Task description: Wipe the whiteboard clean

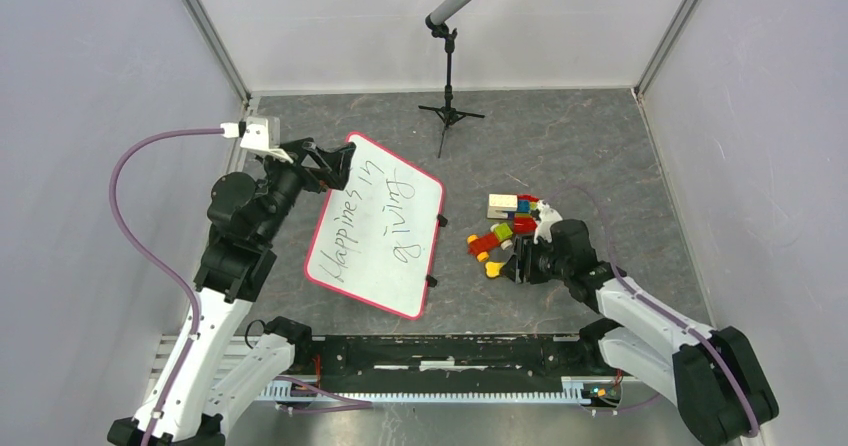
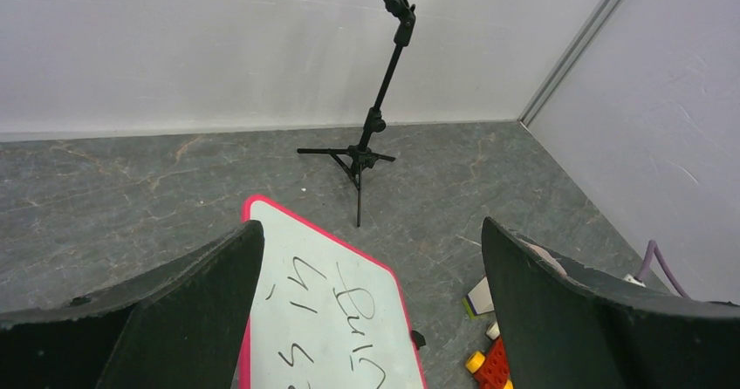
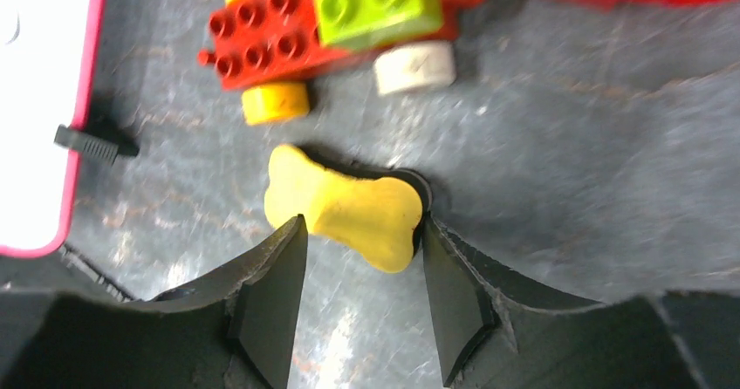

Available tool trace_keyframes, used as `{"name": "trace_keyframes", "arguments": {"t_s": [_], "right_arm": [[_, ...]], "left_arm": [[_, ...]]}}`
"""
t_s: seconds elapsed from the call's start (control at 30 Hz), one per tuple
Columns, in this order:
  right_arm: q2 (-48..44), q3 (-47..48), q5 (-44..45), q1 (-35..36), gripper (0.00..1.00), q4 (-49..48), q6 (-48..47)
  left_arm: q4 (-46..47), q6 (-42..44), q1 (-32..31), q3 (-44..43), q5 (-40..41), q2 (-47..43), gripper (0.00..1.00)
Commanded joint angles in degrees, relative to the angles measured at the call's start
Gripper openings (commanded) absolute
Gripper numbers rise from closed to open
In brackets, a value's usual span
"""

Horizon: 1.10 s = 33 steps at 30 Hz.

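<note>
The whiteboard (image 1: 375,226) lies flat left of centre, red-pink framed, with black handwriting across it; its far corner shows in the left wrist view (image 2: 323,310) and an edge in the right wrist view (image 3: 35,101). My left gripper (image 1: 338,166) hovers wide open over the board's far left corner, nothing between its fingers (image 2: 371,228). My right gripper (image 1: 512,262) is down at the table right of the board. Its two fingertips (image 3: 359,223) are opening at a yellow bone-shaped piece (image 3: 345,206) with a dark underside, which rests on the table.
A heap of toy bricks (image 1: 505,226), red, green, yellow and white, lies just beyond the right gripper (image 3: 305,23). A microphone stand (image 1: 448,86) stands at the back centre (image 2: 371,136). A black clip (image 3: 92,140) sticks out from the board's right edge. Walls close three sides.
</note>
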State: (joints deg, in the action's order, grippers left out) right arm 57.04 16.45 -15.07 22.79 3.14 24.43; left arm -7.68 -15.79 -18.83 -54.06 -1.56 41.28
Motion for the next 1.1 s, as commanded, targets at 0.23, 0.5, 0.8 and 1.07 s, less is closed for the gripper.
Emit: {"name": "trace_keyframes", "arguments": {"t_s": [0.23,0.5,0.8,1.07], "right_arm": [[-6.2,-2.0,-13.8,6.3,0.70,0.0,5.0],[-4.3,13.2,11.4,7.0,0.74,16.3,-11.2],[6.0,17.0,14.6,17.9,0.79,10.7,-19.2],[12.2,17.8,15.5,22.5,0.98,10.1,-22.4]], "left_arm": [[0.1,-0.1,-0.1,-1.8,-0.6,0.7,1.00],[0.1,0.0,-0.1,-1.7,-0.8,0.1,1.00],[-0.2,0.0,-0.1,-1.8,-0.6,0.4,1.00],[-1.3,-0.3,0.5,-2.7,-2.3,1.5,1.00]]}}
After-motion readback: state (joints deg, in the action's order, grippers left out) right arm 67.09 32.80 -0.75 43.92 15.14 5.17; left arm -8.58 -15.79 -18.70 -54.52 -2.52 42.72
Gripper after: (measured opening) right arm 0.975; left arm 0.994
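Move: The yellow bone-shaped eraser lies right at the right fingertips, its middle some 2 cm left, 1 cm ahead and 2 cm below the hand. The toy car stands about 5 cm left and 6 cm ahead of the hand, the red bowl roughly 9 cm ahead and 2 cm to the hand's right; the whiteboard's middle is about 28 cm left and 9 cm ahead. From the idle left hand, the eraser is around 30 cm right, 8 cm back and 37 cm down. The eraser, at first against the half-open right fingertips, is left free as the hand sweeps low back and left about 6 cm, lifts forward and up, then comes left and down to hover over it, some 5 cm left of where it began. Meanwhile the wrist turns about 25 degrees counter-clockwise and the fingers spread fully open either side of the eraser. ##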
